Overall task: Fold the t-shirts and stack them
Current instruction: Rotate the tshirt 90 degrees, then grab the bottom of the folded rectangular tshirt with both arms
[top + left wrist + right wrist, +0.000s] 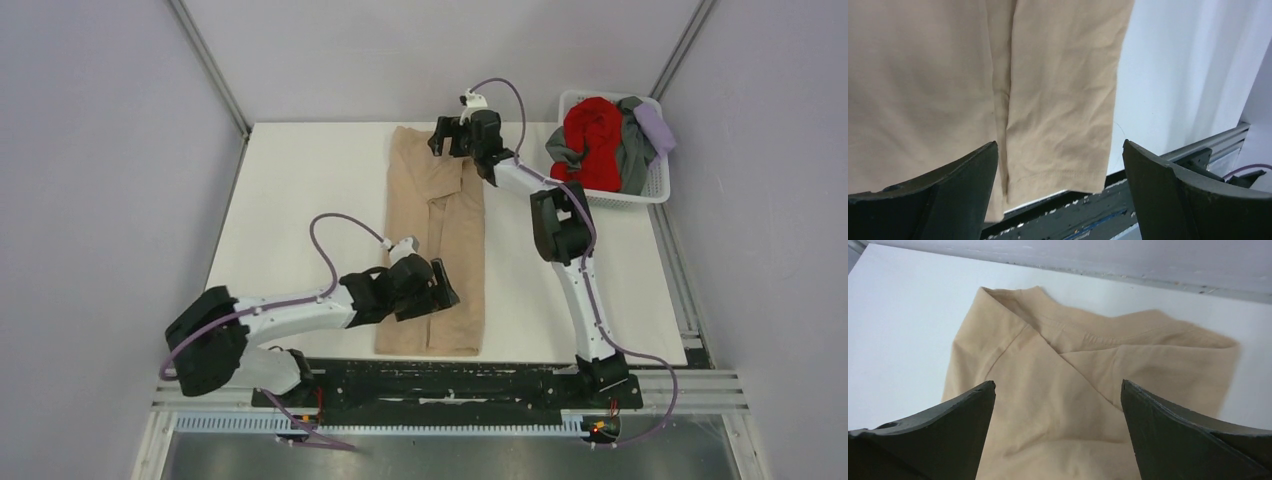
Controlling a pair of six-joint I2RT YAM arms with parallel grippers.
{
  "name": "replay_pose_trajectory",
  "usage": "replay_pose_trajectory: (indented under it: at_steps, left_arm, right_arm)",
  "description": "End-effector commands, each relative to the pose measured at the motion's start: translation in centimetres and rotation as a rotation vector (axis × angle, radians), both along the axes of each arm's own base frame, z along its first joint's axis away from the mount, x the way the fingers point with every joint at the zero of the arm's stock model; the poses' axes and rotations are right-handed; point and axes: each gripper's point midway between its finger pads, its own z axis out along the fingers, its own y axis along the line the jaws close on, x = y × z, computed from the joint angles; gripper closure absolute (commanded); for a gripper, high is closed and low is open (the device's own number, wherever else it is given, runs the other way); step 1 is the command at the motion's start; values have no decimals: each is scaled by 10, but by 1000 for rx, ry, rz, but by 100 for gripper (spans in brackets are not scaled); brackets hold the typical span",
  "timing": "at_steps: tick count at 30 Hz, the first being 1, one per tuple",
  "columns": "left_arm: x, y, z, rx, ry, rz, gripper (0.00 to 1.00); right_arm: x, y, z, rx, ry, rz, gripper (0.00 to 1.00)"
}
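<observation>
A tan t-shirt lies as a long narrow strip down the middle of the white table, its sides folded inward. My left gripper hovers open over the strip's near part; the left wrist view shows the hem between its spread fingers, nothing held. Over the far end hangs my right gripper, open too, and the collar lies ahead of its fingers in the right wrist view. Red, grey and pale lavender t-shirts are heaped in a basket.
The white lattice basket stands at the table's far right corner. A black rail with the arm bases runs along the near edge; the shirt's hem reaches close to it. Metal frame bars border the table's right side.
</observation>
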Motion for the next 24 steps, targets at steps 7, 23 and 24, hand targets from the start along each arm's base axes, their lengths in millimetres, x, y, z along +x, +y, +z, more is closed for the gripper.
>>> replay_pose_trajectory:
  at_steps: [7, 23, 24]
  left_arm:
    - [-9, 129, 35, 396, -110, 59, 0]
    - [-65, 142, -25, 214, 135, -61, 6]
    - [-68, 145, -28, 224, 147, -60, 9]
  right_arm:
    - [-138, -78, 189, -51, -223, -83, 2]
    - [-467, -109, -24, -8, 361, 173, 4]
    - [-476, -106, -29, 17, 388, 195, 6]
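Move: The left hand is going for the t-shirt's near-left hem corner, about 8 cm back, 13 cm to its left and 4 cm below; the near-right hem corner is also about 8 cm back, but 10 cm to its right. For the right hand, that near-right corner is some 53 cm back and 6 cm right, about 5 cm below. The shirt's collar end lies about 4 cm ahead and 3 cm left of it; the laundry basket is level, roughly 42 cm to its right. The left hand hops up over the shirt and sweeps about 15 cm left, then sinks below its starting height while easing some 6 cm back to the near-left hem corner, its left side rolled up about 15 degrees. The right hand arcs about 45 cm back towards the near-right corner, rising some 20 cm, drifting right off the shirt and dropping low beside it with fingers tipped down, both grippers wide open. ##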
